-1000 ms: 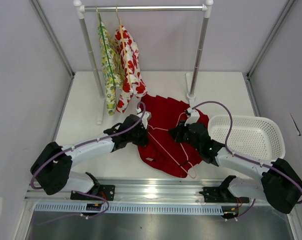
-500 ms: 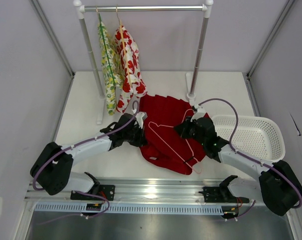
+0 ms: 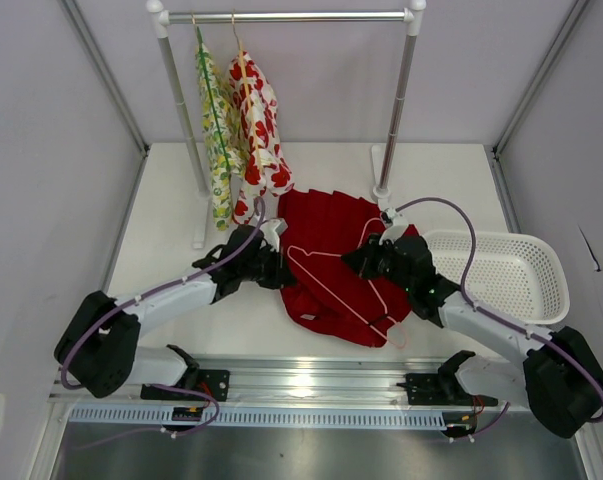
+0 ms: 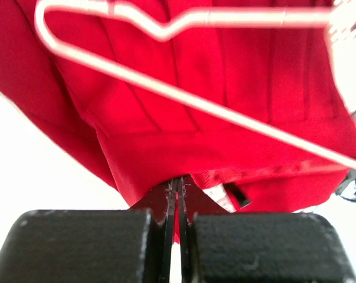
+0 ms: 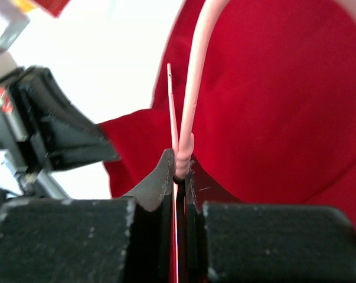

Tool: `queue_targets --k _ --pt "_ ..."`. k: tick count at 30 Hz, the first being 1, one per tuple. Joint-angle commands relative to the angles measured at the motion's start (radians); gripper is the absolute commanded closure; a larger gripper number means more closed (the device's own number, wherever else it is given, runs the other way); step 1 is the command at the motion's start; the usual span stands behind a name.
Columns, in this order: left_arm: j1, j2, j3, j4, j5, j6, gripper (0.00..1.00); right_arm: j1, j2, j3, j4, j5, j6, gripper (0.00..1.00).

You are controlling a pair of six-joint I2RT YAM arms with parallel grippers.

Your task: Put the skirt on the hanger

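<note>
The deep red skirt (image 3: 331,225) lies spread on the white table, and its white label (image 4: 219,198) shows near the waistband. The pale pink hanger (image 3: 333,292) lies slanted across the skirt. My left gripper (image 3: 278,264) is at the skirt's left edge, shut on a fold of the red fabric (image 4: 179,187). My right gripper (image 3: 366,262) is over the skirt's right side, shut on the hanger's twisted neck (image 5: 181,167). The hanger wire (image 4: 195,100) crosses above the fabric in the left wrist view. The skirt (image 5: 272,106) fills the right wrist view behind the hanger (image 5: 192,82).
A clothes rack (image 3: 291,16) stands at the back. On it hang a yellow-green floral garment (image 3: 217,130) and a white garment with red prints (image 3: 257,130). The rack's right post (image 3: 396,110) rises behind the skirt. A white basket (image 3: 496,272) sits at the right.
My left gripper has turned a little at the skirt's left edge, and the skirt lies about as wide as before. The hanger has swung, its lower end moving right and slightly away from me.
</note>
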Motion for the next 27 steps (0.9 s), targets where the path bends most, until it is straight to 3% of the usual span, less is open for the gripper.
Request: queue_targets --k 1,17,27 --pt "0.033 -0.057 -0.003 0.125 0.042 -0.057 1.00 0.017 -0.071 -0.005 0.091 0.009 0.026 1.00" --pt "0.168 -0.039 -0.057 0.232 -0.047 -0.221 1.00 0.036 -0.258 -0.118 0.183 0.079 0.137 1.00" --pt "0.207 0.093 -0.028 0.267 -0.098 -0.268 1.00 0.042 -0.276 -0.148 0.219 -0.032 0.115 1.00"
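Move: The pink hanger's left end, which the skirt's waist is being worked over, lies about 8 cm ahead of the left hand and 2 cm to its right, near its height. The skirt's white label is roughly 7 cm back and 7 cm right, some 4 cm lower. From the right hand, which holds the hanger by its neck, the skirt's left waist corner lies about 4 cm back, 16 cm left and 7 cm below. The skirt's left waist corner, still pinched in the shut left fingers, is carried forward about 6 cm and some 4 cm left, lifted over a low arc and set down again towards the hanger's left end, with the wrist turning some 20 degrees counter-clockwise. Keeping its grip on the hanger's neck, the right hand rises first, then eases back a little, rolling its left side up. ##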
